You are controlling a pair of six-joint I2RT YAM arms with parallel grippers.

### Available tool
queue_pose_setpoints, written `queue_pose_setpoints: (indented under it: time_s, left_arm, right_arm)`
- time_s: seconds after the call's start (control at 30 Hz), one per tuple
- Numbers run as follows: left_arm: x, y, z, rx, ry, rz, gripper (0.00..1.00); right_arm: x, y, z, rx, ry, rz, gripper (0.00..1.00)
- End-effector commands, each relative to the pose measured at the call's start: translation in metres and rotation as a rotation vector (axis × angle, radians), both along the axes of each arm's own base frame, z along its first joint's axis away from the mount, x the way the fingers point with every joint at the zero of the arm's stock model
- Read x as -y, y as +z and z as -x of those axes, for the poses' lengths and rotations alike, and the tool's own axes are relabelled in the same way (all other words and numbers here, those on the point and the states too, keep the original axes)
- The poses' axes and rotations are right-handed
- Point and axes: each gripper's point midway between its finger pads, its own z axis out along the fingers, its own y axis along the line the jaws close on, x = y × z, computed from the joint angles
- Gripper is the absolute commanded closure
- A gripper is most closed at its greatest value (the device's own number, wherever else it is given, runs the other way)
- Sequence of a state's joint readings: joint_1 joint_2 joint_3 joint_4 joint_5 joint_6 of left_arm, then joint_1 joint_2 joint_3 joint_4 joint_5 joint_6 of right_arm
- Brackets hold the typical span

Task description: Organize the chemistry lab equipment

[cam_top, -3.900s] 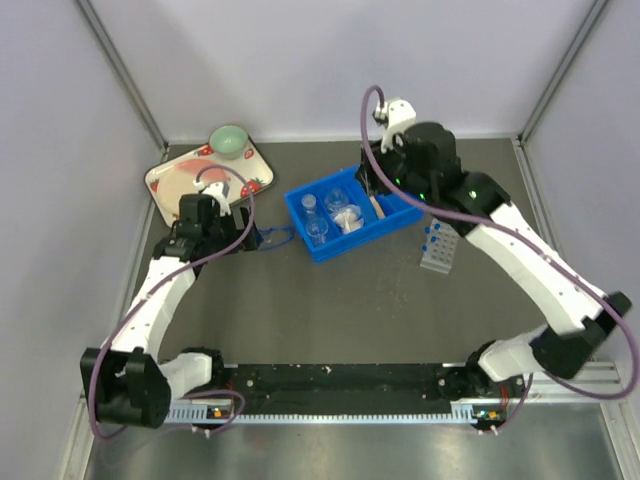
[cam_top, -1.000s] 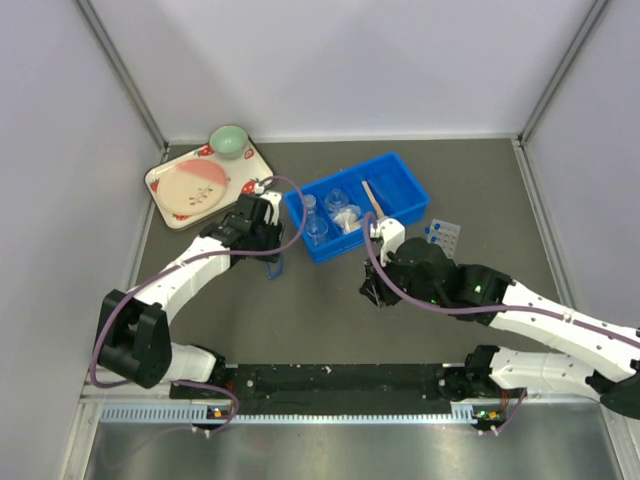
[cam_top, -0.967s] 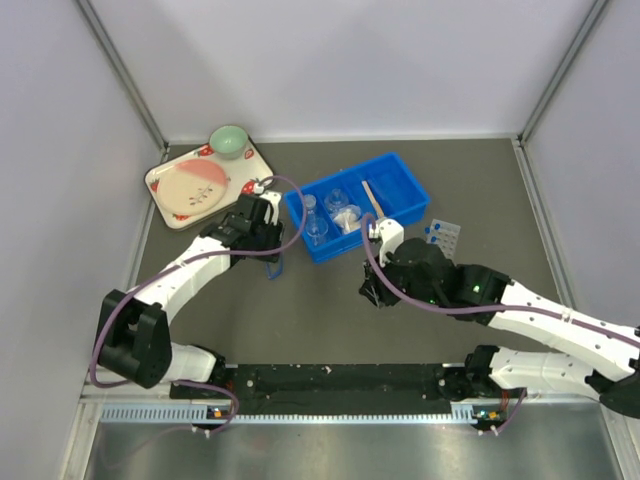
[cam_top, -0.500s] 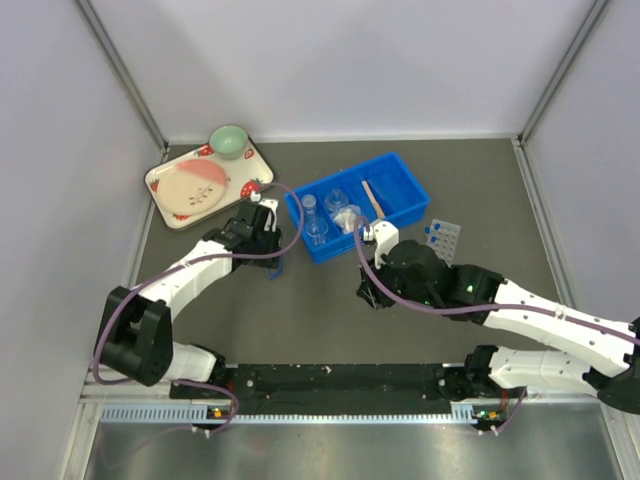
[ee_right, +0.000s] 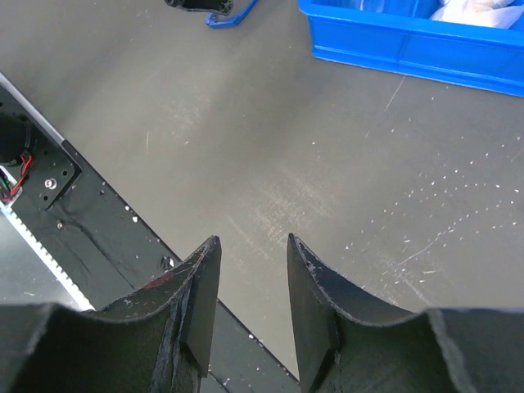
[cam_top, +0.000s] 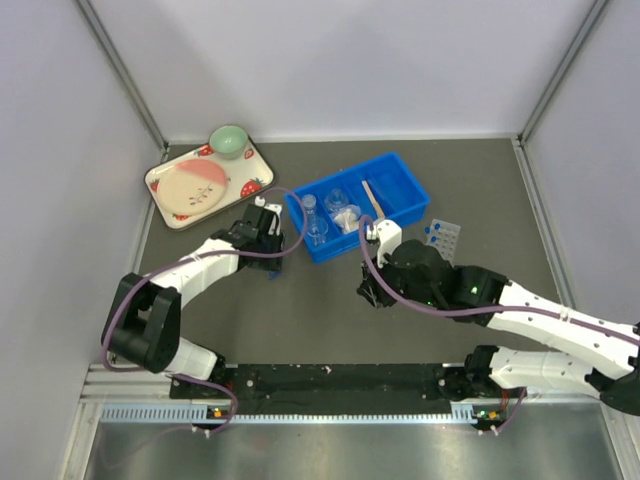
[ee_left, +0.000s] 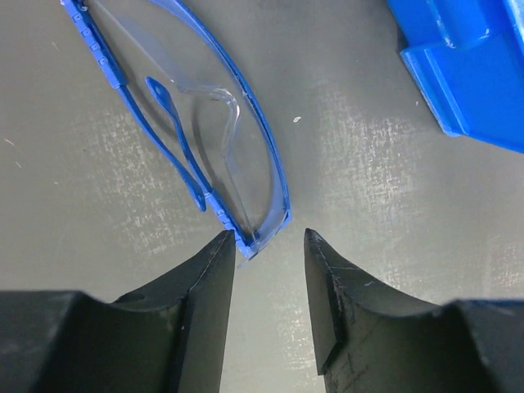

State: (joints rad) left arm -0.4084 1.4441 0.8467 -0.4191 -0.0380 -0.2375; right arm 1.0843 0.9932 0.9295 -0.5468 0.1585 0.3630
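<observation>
Small clear flasks, a whitish wad and a thin wooden stick lie in the blue bin. To the bin's right lies the clear tube rack with blue-capped tubes. Clear safety glasses with a blue frame lie on the table left of the bin. My left gripper is open, its tips at the glasses' near corner, not closed on it; from above it sits by the bin's left end. My right gripper is open and empty over bare table, in front of the bin.
A strawberry-print tray with a pink plate and a green bowl stands at the back left. The bin's corner is close to the left gripper's right. The black base rail runs along the near edge.
The left arm has come from beside the tray to the glasses, its jaws narrowing a lot. The right arm withdrew from the bin to the table's middle and now holds still.
</observation>
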Motion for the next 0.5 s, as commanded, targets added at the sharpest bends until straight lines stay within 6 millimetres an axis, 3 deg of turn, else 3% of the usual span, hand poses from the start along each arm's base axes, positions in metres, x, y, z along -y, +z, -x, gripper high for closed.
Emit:
queue_pose_setpoints:
  time_s: [0.0,0.3,0.33,0.47]
  left_arm:
    - [0.0125,0.0032,-0.0109,0.028,-0.005,0.043,0.57]
    - [0.0129,-0.0030,-0.0166,0.018,-0.011,0.019,0.65]
    - [0.0130,-0.0048,-0.0164,0.010,-0.014,0.015,0.75]
    - [0.0144,-0.0027,-0.0177,0.012,-0.024,0.017,1.00]
  right_arm:
    - [-0.0034,0.0142,-0.0001,0.038,0.000,-0.055,0.62]
    - [-0.0005,0.0089,0.0025,0.025,-0.005,-0.059,0.62]
    - [-0.0003,0.0095,0.0025,0.025,-0.008,-0.063,0.62]
    - [0.0012,0.0059,0.0045,0.017,-0.006,-0.059,0.62]
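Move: The blue safety glasses lie under the left gripper, their middle about 6 cm ahead, 2 cm to its left and 3 cm below, with their near end right at the open fingertips. The blue box's middle is some 15 cm ahead and 20 cm to the right; the flask in it is roughly 9 cm ahead and 10 cm right. From the right hand the glasses are about 16 cm ahead, 24 cm left and 18 cm below. Lower the left gripper straight down, only about 1.5 cm, over the near end of the safety glasses, narrowing the half-open fingers as it sinks. Then stop sinking and shut them almost fully, pinching the corner where lens and blue frame meet, with the wrist barely turning. ##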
